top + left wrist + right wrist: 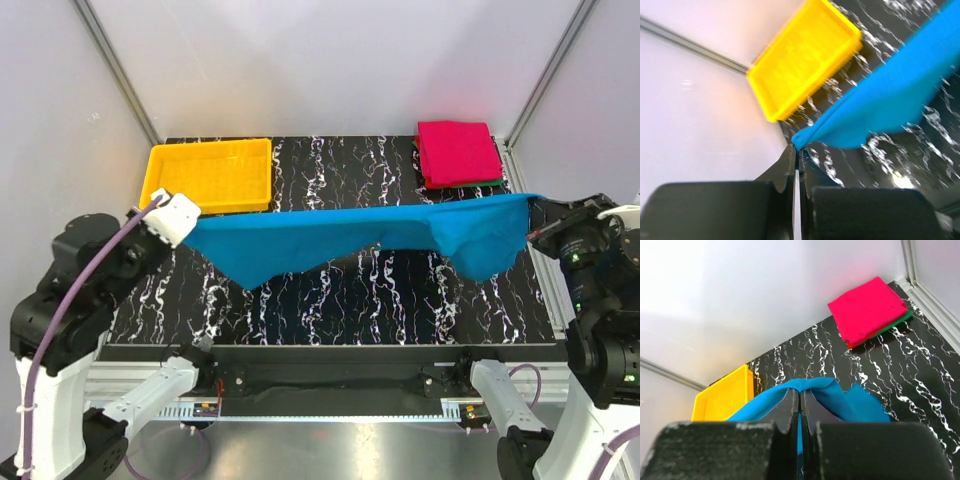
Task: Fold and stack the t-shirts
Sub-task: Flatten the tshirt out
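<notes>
A teal-blue t-shirt (pixel 350 232) hangs stretched above the black marbled table (pixel 330 290), held up at both ends. My left gripper (pixel 190 222) is shut on its left corner (pixel 801 136). My right gripper (pixel 532 222) is shut on its right edge (pixel 810 387), and the cloth drapes over both fingers. The lower hem sags in two lobes. At the back right lies a folded magenta-pink t-shirt (pixel 457 152) on top of a folded dark green t-shirt (pixel 492 183); both also show in the right wrist view, pink t-shirt (pixel 867 309) over green t-shirt (pixel 897 321).
A yellow plastic tray (pixel 212 175) stands at the back left of the table, also seen as the tray (pixel 805 60) in the left wrist view. White walls with metal frame rails close the back and sides. A rail (pixel 330 345) runs along the near table edge.
</notes>
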### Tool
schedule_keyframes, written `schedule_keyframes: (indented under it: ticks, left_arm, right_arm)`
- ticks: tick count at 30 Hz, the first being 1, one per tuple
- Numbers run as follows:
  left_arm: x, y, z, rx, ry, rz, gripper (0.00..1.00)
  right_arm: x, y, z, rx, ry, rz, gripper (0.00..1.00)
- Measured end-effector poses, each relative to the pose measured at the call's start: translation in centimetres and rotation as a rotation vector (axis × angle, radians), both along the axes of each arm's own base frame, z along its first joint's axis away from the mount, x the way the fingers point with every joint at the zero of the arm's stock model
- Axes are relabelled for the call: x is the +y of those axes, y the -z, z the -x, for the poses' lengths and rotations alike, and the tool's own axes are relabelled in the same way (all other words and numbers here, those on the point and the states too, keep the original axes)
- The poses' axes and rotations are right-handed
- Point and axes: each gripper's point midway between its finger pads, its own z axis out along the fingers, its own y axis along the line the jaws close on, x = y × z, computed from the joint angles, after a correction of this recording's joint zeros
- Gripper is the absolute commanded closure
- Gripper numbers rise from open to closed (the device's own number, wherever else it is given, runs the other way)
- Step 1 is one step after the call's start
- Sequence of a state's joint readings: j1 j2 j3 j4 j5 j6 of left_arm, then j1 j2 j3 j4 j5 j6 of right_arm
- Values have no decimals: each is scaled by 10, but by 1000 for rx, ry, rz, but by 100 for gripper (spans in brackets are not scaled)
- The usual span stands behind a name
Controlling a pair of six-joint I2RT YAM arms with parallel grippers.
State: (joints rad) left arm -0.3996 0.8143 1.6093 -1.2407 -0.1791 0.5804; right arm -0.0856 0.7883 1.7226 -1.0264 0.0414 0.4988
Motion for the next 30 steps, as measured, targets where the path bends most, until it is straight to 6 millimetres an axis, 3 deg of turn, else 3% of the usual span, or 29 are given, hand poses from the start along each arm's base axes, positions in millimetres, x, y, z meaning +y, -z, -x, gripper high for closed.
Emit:
schedule_keyframes:
  ticks: [3,5,7,11,14,17,19,21,24,27,30]
  left_arm:
    - [5,-19,-5,-55,-23,-10,100]
    - [3,-18,-16,-45,-33,-33,100]
    - [-1,-12,-37,-10,-43,-70,100]
    - [-14,2,-104,71,-85,-137,100]
    - [-21,-9,-162,74,-131,-134,100]
    - [-22,-47,-216,-27,-192,-82,100]
    - [-19,-77,-235,-127,-227,-41,100]
    - [-16,-103,-240,-220,-250,-6,100]
    - [-13,-136,-233,-331,-258,38,100]
    - [-10,-155,-220,-398,-257,66,100]
    - [-7,-162,-205,-438,-251,79,100]
  right_arm:
    - [5,-6,-2,1,-34,10,100]
    - [8,2,-17,41,-59,3,100]
    - [11,16,-45,103,-86,-9,100]
    - [10,41,-129,219,-122,-34,100]
    - [9,41,-200,244,-150,-50,100]
    - [9,12,-264,157,-178,-50,100]
    - [9,-24,-290,53,-190,-42,100]
    - [10,-63,-299,-69,-200,-30,100]
    - [12,-112,-283,-222,-204,-17,100]
    - [13,-137,-257,-302,-195,-2,100]
    - [13,-147,-228,-338,-182,16,100]
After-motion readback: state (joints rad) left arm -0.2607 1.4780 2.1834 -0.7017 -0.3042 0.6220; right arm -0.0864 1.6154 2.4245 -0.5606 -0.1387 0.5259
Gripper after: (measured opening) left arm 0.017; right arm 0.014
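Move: The blue t-shirt hangs between the two raised hands, its middle level fore-and-aft, about 29 cm right of the left hand and 29 cm left of the right hand, some 10 cm below both. From the left hand, the yellow bin lies 40 cm ahead, 10 cm left and 36 cm down. From the right hand, the folded pile lies 48 cm ahead, 8 cm right and 44 cm down. The t-shirt, still pinched in both shut grippers and stretched between them, is swung fast out over the table, left hand about 24 cm forward, right about 30 with a small dip first. Both hands then sweep up and draw back a little, finishing some 15 cm higher than they began, fingertips tilted upward 20 to 25 degrees. ##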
